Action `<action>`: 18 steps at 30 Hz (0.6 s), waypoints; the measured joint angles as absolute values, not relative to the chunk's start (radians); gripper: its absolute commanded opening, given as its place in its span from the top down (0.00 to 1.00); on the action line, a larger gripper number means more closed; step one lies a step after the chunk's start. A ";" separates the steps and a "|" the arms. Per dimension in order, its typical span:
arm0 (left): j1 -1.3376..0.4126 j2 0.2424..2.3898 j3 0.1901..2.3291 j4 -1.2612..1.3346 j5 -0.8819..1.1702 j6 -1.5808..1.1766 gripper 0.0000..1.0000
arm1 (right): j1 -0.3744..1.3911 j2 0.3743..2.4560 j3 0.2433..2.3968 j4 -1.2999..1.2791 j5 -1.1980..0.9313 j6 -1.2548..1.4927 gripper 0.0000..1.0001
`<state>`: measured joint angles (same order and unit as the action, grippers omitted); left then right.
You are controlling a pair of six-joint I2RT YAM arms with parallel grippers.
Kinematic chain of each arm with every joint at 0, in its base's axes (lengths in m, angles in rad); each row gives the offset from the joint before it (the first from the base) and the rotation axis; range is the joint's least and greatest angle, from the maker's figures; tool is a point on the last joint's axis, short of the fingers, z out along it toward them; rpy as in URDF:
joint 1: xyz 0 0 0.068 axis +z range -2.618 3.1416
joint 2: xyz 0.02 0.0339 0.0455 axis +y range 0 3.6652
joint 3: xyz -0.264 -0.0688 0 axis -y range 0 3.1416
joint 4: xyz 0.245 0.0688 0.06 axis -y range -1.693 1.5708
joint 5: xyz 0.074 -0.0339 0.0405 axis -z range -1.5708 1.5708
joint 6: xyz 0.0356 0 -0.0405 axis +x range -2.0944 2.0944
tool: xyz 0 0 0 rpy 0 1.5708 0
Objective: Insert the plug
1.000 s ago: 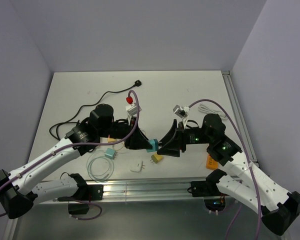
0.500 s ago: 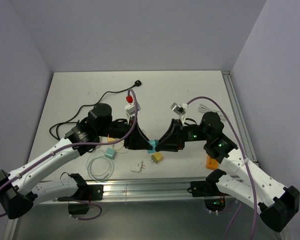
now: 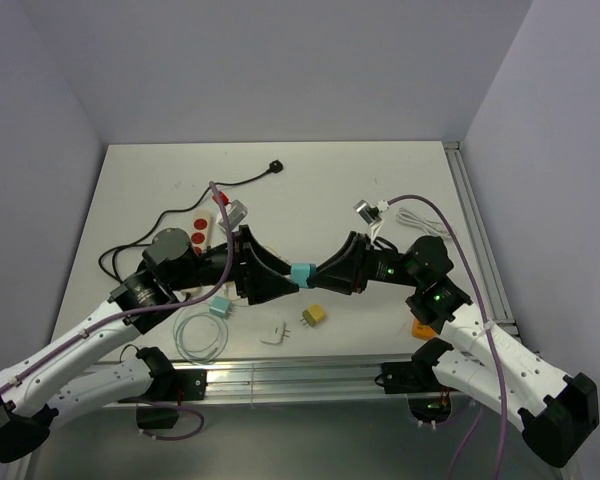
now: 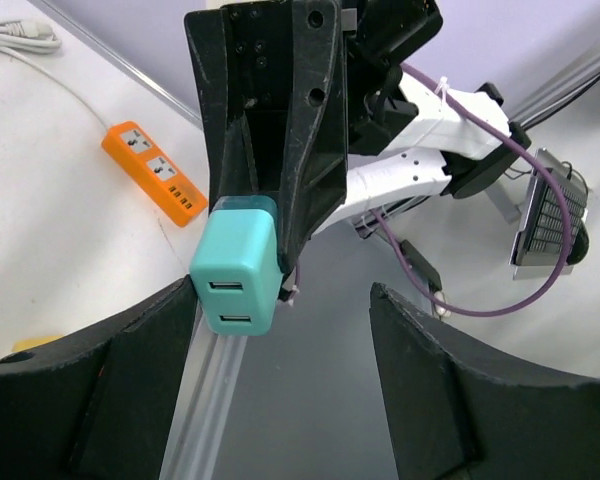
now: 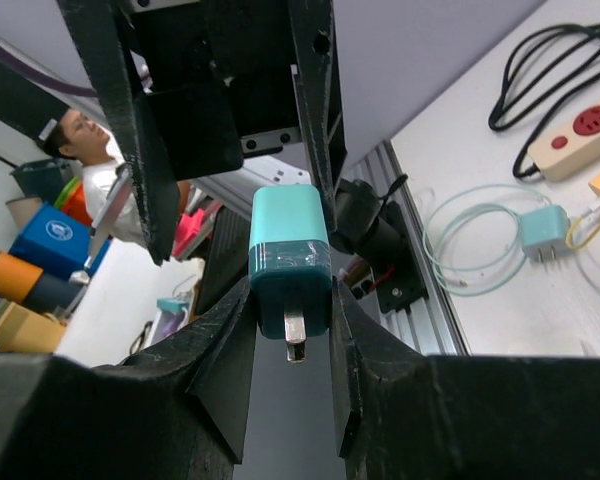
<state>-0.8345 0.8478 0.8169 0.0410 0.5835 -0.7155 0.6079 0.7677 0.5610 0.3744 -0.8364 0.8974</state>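
Observation:
A teal plug [image 3: 302, 274] with two USB ports on one end and metal prongs on the other hangs in the air between the two arms. My right gripper [image 3: 317, 277] is shut on it. In the right wrist view the plug [image 5: 290, 265] sits between the pads, prongs pointing toward the camera. My left gripper [image 3: 286, 283] stands open just to its left. In the left wrist view the plug [image 4: 237, 262] is near the left finger [image 4: 130, 380], with a wide gap to the other finger.
A beige power strip with red sockets [image 3: 202, 225] and a black cable [image 3: 230, 185] lie at the left. An orange power strip [image 3: 420, 325] lies at the right. A pale teal charger with coiled cable [image 3: 220, 308], a white plug [image 3: 274, 333] and a yellow plug [image 3: 314, 316] lie near the front.
My right gripper closed on the teal plug. The left gripper then opened and drew back to the left, uncovering the beige power strip.

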 measured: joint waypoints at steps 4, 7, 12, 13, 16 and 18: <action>-0.834 0.863 0.816 0.083 0.578 -0.740 0.26 | 0.608 0.772 0.561 0.416 -0.821 0.929 1.00; -0.834 0.879 0.813 0.110 0.577 -0.757 0.30 | 0.608 0.774 0.561 0.434 -0.813 0.946 1.00; -0.834 0.904 0.813 0.154 0.584 -0.785 0.47 | 0.608 0.774 0.561 0.459 -0.805 0.963 1.00; -0.834 0.908 0.813 0.159 0.586 -0.788 0.50 | 0.608 0.774 0.561 0.467 -0.805 0.969 1.00; -0.835 0.923 0.813 0.176 0.598 -0.803 0.59 | 0.609 0.775 0.561 0.495 -0.806 0.985 1.00; -0.834 0.930 0.812 0.184 0.604 -0.812 0.66 | 0.609 0.777 0.561 0.513 -0.809 0.995 1.00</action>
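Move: The teal plug is already in the right hand's fingers, its middle about 2 cm to the left of that hand point, with the USB end facing the left hand. From the open left hand it lies some 3 cm to the right, 1 cm ahead and 2 cm lower. On the table roughly 31 cm below the left hand, the yellow plug is about 5 cm ahead and 6 cm right, the white plug 2 cm ahead and 4 cm left. The teal plug is carried straight up about 2.5 cm by the right hand, which keeps its hold and tips its fingertips up some 5 degrees. The left hand slides to the right over the USB end, roughly 1.5 cm, edging forward and slightly up, and its fingers close from wide open to about half that gap around the plug's sides. ##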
